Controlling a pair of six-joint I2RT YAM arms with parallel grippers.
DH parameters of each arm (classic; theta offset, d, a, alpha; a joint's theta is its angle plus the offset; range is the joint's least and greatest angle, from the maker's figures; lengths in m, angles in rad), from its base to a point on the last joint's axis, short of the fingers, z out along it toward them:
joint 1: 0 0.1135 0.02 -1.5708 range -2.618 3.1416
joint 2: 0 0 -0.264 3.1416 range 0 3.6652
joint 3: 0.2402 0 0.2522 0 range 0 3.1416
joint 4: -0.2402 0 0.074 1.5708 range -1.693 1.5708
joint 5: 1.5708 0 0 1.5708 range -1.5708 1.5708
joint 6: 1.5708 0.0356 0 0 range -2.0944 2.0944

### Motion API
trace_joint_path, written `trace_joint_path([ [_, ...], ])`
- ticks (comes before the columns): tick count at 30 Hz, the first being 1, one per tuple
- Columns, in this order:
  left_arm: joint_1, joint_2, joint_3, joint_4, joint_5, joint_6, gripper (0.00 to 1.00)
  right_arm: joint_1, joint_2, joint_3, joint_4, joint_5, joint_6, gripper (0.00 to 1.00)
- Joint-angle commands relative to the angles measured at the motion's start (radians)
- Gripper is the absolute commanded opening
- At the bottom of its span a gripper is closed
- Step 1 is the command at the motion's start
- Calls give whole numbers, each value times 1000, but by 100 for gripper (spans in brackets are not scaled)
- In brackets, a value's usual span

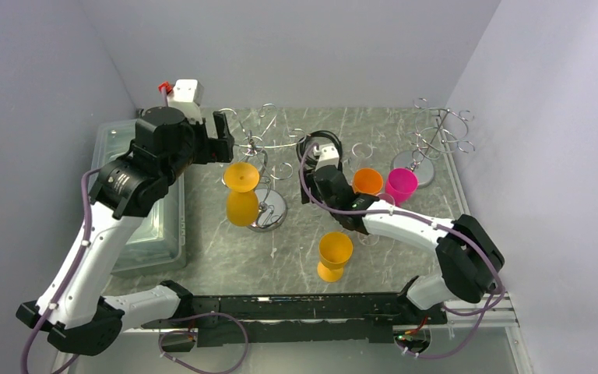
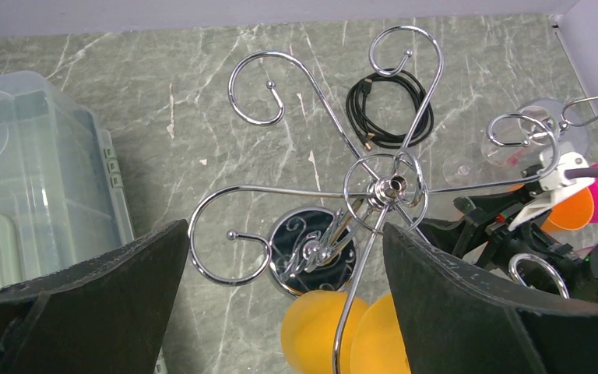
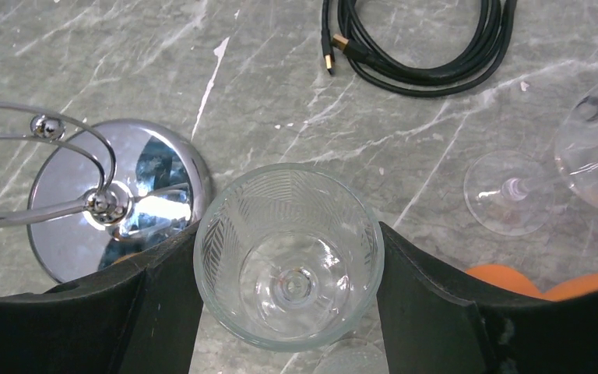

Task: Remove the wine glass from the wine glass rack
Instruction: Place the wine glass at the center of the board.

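Note:
The wine glass rack (image 1: 269, 140) stands mid-table on its mirror disc base (image 2: 311, 249), its curled chrome arms spreading from a hub (image 2: 389, 187). A yellow wine glass (image 1: 241, 195) hangs from one arm. My left gripper (image 2: 284, 257) hovers open above the rack with nothing between its fingers. My right gripper (image 3: 288, 257) is shut on a clear patterned wine glass (image 3: 288, 249), held rim up just to the right of the rack base (image 3: 117, 202) and apart from the arms.
A clear plastic bin (image 1: 144, 226) sits at the left. A second yellow glass (image 1: 335, 253), an orange cup (image 1: 367, 181), a pink cup (image 1: 401, 185), a clear glass standing upright, a black cable (image 3: 420, 54) and a smaller rack (image 1: 436, 132) surround the spot.

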Motion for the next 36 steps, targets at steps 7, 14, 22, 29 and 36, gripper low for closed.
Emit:
trace_joint_path([
  [7, -4, 42, 45, 69, -44, 19, 100, -89, 12, 98, 61, -79, -23, 61],
  [14, -2, 46, 22, 126, -82, 79, 99, -127, 91, 152, 76, -128, -34, 60],
  [22, -2, 7, -27, 203, -92, 134, 99, -168, 137, 151, 114, -170, -37, 59],
  [29, -2, -6, -51, 223, -89, 166, 99, -172, 157, 115, 167, -192, -38, 59],
  [36, -2, -14, -56, 234, -94, 183, 99, -172, 201, 118, 198, -198, -45, 59],
])
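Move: The right hand holds the clear wine glass upright. Its clear spot near the board's center lies about 6 cm ahead, 1 cm right and 12 cm below. The left rack's base stands 13 cm left and 1 cm ahead; the black cable coil lies 20 cm ahead, 3 cm right. A standing clear glass is 12 cm ahead, 13 cm right; the orange glass 2 cm ahead, 13 cm right. From the left hand that spot is roughly 11 cm ahead, 22 cm right, 38 cm below. Forward over the board towards the cable coil, the right hand carries the clear wine glass about 6 cm, swinging slightly right early on; it keeps level at first, then sinks some 2 cm, with its grip on the bowl unchanged. The open, empty left hand eases nearly 3 cm forward high above the board, dips and rises slightly, and tips up under 10 degrees. ##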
